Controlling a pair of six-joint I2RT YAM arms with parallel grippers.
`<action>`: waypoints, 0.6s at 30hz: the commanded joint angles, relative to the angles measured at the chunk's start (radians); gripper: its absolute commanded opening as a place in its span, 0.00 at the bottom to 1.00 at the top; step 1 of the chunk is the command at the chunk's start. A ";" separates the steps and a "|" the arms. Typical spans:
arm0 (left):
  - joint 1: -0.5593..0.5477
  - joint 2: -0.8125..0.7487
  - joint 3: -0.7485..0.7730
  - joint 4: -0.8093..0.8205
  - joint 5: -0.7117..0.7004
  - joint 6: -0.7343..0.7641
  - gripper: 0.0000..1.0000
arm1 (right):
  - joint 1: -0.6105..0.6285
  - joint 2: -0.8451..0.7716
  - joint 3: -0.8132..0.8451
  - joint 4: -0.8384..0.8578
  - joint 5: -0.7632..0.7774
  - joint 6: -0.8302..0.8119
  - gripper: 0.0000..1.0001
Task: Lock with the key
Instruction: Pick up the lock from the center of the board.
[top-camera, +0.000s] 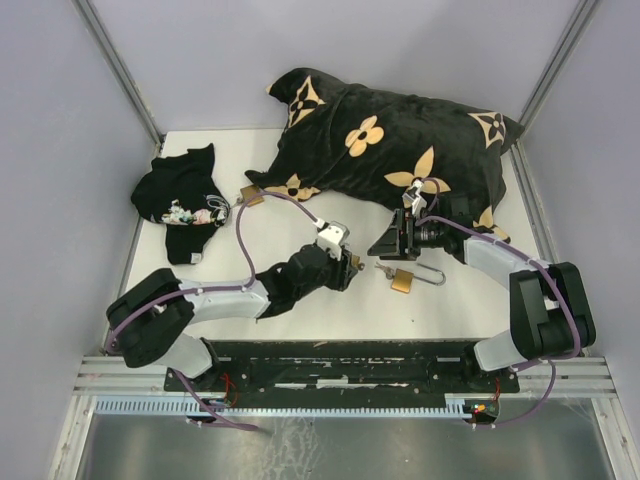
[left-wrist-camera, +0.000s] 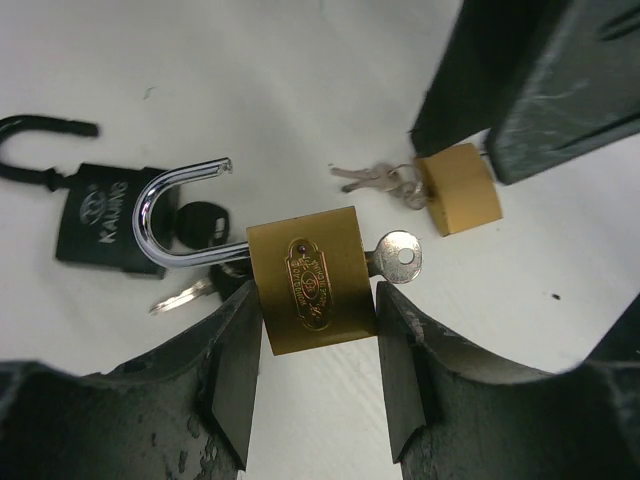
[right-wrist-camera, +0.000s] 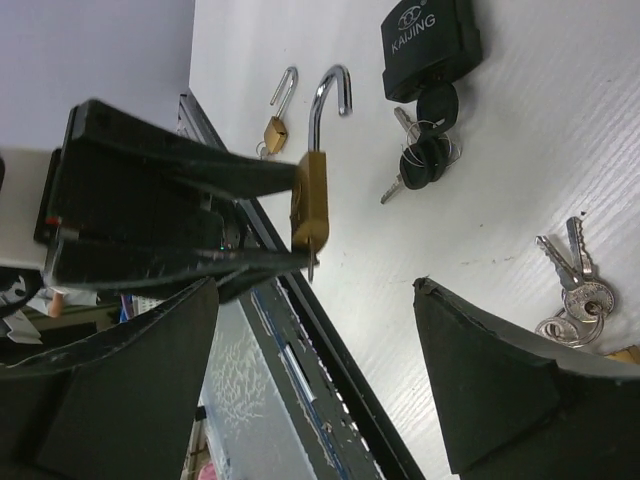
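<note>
A brass padlock (left-wrist-camera: 312, 280) hangs between the pads of my left gripper (left-wrist-camera: 318, 370), which is shut on its body. Its steel shackle (left-wrist-camera: 178, 212) is swung open, and a silver key (left-wrist-camera: 397, 257) sticks out of its base. In the top view this gripper (top-camera: 345, 266) holds the padlock (top-camera: 353, 265) at the table's middle. The right wrist view shows the padlock (right-wrist-camera: 310, 205) edge-on, with the key's tip (right-wrist-camera: 313, 262) below it. My right gripper (right-wrist-camera: 320, 390) stands open just right of the lock (top-camera: 392, 241), with nothing between its fingers (left-wrist-camera: 540, 80).
A black padlock (left-wrist-camera: 105, 215) with keys lies behind the held one. A second brass padlock (top-camera: 404, 279) with a key bunch (left-wrist-camera: 375, 178) lies under the right gripper. A small third one (top-camera: 250, 197) lies by the black flowered pillow (top-camera: 400, 140). A black cloth (top-camera: 180, 200) lies far left.
</note>
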 joint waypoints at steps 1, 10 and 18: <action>-0.059 0.038 0.078 0.186 -0.062 0.086 0.22 | 0.009 -0.009 0.016 0.041 0.027 0.034 0.85; -0.134 0.100 0.149 0.199 -0.123 0.104 0.22 | 0.033 -0.004 0.015 0.037 0.040 0.037 0.70; -0.155 0.110 0.181 0.195 -0.123 0.111 0.22 | 0.065 0.016 0.035 -0.004 0.037 0.014 0.59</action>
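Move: The left hand already holds the small brass lock in its fingertips; the gap between the right fingers, where it is being taken, is about 8 cm to the right, level ahead and 3 cm higher. From the right hand the small lock is thus some 8 cm left, 1 cm ahead and 3 cm below. On the board 8 cm below the left hand, the black padlock lies about 8 cm ahead and 3 cm left, the large brass padlock roughly 15 cm right and level ahead. The left hand keeps its pinch on the small lock and carries it about 6 cm right towards the right gripper, slowing as it goes, with a slight draw back, a rise of some 2 cm in the second half and only a small turn of the wrist. The right hand, pointing left, nearly waits, then eases about 1 cm left and slightly back and down while its wide-open fingers close partway, coming to straddle the lock's body without yet gripping it. ##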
